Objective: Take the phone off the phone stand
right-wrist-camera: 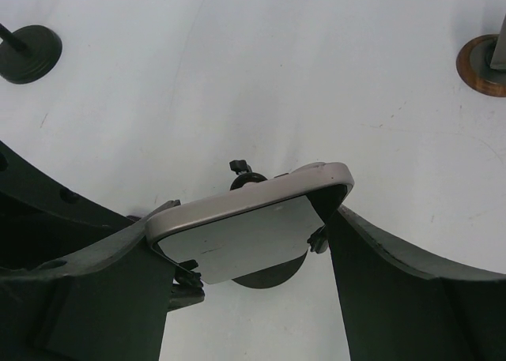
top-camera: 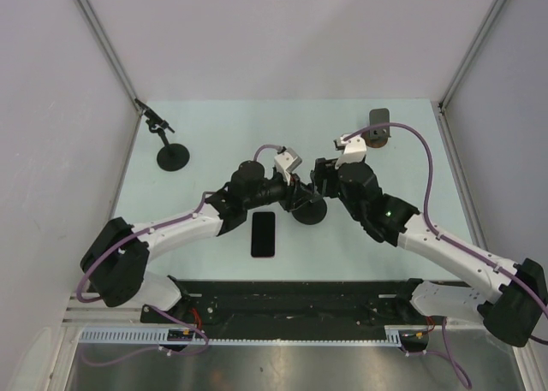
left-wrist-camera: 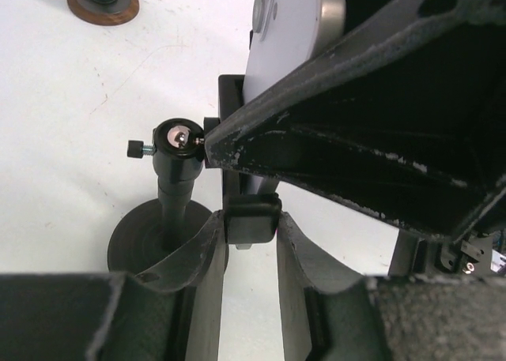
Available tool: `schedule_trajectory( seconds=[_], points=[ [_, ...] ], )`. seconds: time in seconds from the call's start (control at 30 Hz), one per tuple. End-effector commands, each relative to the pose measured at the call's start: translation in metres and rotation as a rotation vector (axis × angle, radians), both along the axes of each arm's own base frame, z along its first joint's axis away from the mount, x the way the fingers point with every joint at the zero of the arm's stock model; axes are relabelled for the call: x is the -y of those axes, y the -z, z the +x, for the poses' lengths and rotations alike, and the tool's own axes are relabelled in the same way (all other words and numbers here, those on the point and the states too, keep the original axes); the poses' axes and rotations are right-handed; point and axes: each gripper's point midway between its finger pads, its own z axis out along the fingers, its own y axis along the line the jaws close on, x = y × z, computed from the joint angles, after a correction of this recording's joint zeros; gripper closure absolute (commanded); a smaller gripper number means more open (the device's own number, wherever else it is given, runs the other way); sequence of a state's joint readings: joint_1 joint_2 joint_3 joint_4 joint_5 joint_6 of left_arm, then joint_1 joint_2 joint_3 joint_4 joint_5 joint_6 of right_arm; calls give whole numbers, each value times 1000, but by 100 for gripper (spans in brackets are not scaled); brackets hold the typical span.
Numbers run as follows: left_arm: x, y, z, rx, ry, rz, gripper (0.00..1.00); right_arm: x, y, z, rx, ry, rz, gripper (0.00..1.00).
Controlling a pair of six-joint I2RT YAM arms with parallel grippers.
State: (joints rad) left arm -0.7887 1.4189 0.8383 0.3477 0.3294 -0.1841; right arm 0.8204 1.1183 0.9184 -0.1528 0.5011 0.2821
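Note:
A silver-grey phone (right-wrist-camera: 237, 235) sits clamped in a black phone stand (left-wrist-camera: 175, 171) with a round base (top-camera: 310, 213) at the table's middle. My right gripper (right-wrist-camera: 245, 219) has one finger on each long side of the phone, shut on it. My left gripper (left-wrist-camera: 251, 219) is shut on the stand's black clamp block (left-wrist-camera: 251, 217), beside the post and ball joint. In the left wrist view the phone (left-wrist-camera: 292, 21) shows above the right gripper's dark finger (left-wrist-camera: 371, 132). In the top view both grippers, left (top-camera: 295, 194) and right (top-camera: 318, 186), meet over the stand and hide the phone.
A dark phone (top-camera: 263, 234) lies flat on the table just left of the stand. A second black stand (top-camera: 172, 156) is at the back left. A brown-based holder with a dark device (top-camera: 378, 127) is at the back right. White walls enclose the table.

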Motion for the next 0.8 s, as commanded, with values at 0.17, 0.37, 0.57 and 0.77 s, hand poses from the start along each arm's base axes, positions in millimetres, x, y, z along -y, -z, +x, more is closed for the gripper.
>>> schedule_trajectory(
  seconds=[0.17,0.37,0.57,0.77],
  points=[
    [-24,-3,23,-46,-115,-34,95,26,-26,5,65,54,47,100],
    [-16,-16,10,-12,-84,-47,38,26,-25,4,77,129,55,100],
    [-11,-12,14,-14,-168,-35,15,17,-22,3,77,180,95,100],
    [2,-20,19,29,-183,-29,15,10,-22,3,84,198,95,100]
  ],
)
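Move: The left gripper already holds the left jaw of the phone stand's clamp between its pads. From that hand, the phone in the clamp is about 4 cm to the right, 1 cm ahead and 4 cm higher. The stand's base is some 17 cm below, 2 cm ahead and 1 cm to the right. The black phone on the table is roughly 14 cm left, 5 cm back and 17 cm below. The phone sits at the right pads, 1 cm ahead, level sideways and 1 cm lower. Hold the left gripper on the clamp jaw at first, then open its fingers wide so the jaw comes free. Ease the hand about 1 cm forward and left, turning it nearly 10 degrees counter-clockwise. Keep the right fingers on the phone's side edges, and as the left lets go, turn the right hand back clockwise by about 8 degrees, shifting it roughly 1 cm to the right. ##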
